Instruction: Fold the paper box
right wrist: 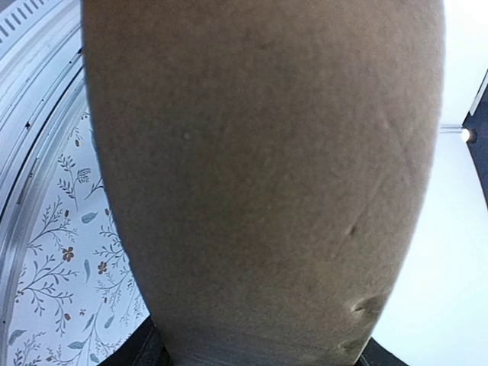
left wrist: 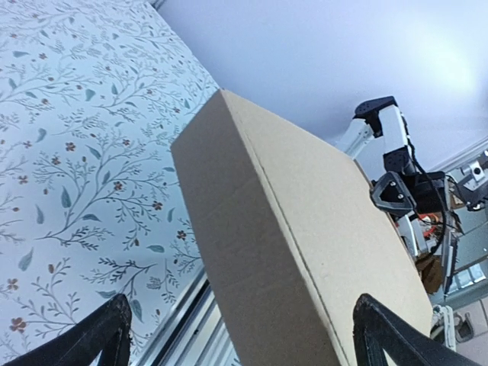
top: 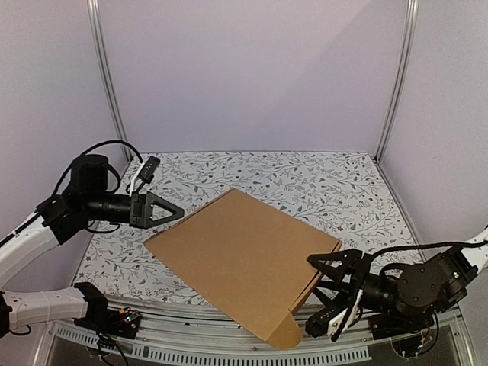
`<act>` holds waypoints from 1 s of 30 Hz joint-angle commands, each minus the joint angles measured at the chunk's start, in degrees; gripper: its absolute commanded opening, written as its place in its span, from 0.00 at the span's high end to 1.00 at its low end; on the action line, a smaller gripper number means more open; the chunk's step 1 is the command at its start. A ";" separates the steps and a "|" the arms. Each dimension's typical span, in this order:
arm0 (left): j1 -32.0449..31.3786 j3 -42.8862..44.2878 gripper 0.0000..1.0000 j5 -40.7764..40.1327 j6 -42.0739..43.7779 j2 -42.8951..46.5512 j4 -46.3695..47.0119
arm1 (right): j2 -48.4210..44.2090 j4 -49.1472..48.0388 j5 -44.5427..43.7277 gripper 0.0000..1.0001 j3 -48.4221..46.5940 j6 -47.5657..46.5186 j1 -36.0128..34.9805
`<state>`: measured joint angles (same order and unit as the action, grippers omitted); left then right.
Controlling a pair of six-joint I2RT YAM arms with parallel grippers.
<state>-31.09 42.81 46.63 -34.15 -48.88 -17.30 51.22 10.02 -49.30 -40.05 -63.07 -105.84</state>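
The paper box (top: 244, 252) is a closed, flat brown cardboard mailer held askew in the air above the flowered table, its near corner sticking out over the front rail. My left gripper (top: 177, 214) is open at the box's left corner. In the left wrist view its dark fingers (left wrist: 107, 335) stand wide apart with the box's edge (left wrist: 305, 229) ahead between them, not touching. My right gripper (top: 311, 296) spans the box's right side wall, one finger above and one below. In the right wrist view, cardboard (right wrist: 259, 168) fills the whole gap of that gripper (right wrist: 255, 354).
The flowered tablecloth (top: 305, 183) runs back to pale walls with metal posts (top: 110, 91) at the corners. An aluminium rail (top: 191, 347) lines the near edge. My right arm (left wrist: 396, 191) shows beyond the box in the left wrist view.
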 commanded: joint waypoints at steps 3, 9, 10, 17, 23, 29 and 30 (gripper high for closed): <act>-0.20 3.97 0.00 -19.91 6.91 4.36 -11.24 | -2.13 10.85 1.72 0.57 -3.72 21.54 1.53; -0.20 3.75 0.00 -29.30 7.42 11.21 -10.43 | -3.52 14.53 13.92 0.59 -4.50 34.95 9.95; -0.20 3.43 0.01 -29.82 7.38 12.20 -9.99 | -3.67 14.59 16.86 0.59 -4.50 37.97 11.83; -0.20 1.62 0.01 -27.83 8.45 14.87 -8.77 | -3.60 11.35 40.29 0.62 -3.40 50.61 27.57; -0.20 0.63 0.00 -25.90 8.94 13.37 -8.24 | -3.59 5.31 61.63 0.64 -0.35 60.46 40.16; -0.20 0.98 0.00 -23.30 8.74 8.68 -7.15 | -1.71 -1.35 75.12 0.66 2.28 68.47 45.66; -0.20 1.23 0.01 -23.07 8.79 7.67 -7.02 | -1.31 -1.79 75.99 0.66 2.53 68.83 45.77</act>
<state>-31.09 44.29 21.65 -26.15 -38.24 -25.54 48.82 15.07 14.35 -38.85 -0.73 -61.19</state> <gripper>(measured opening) 0.995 0.599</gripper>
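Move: The right hand already grips the paper box near its right end; the box's middle lies about 19 cm to its left and 3 cm ahead, a little lower. The open end flap sticks out roughly 15 cm back and 8 cm to the left of this hand. For the empty left hand the box's middle is some 17 cm to the right and 13 cm back, slightly below, while the box's left edge is level with it, only about 3 cm to its right. Forward about 6.5 cm and down some 3.5 cm goes the right hand, keeping its pinch on the box's right end while rolling through nearly 80 degrees, so that the side of the box nearest the robot swings up. The open left hand clears leftward, forward and up, turning some 20 degrees counter-clockwise, then sinks a couple of centimetres, still wide open. ##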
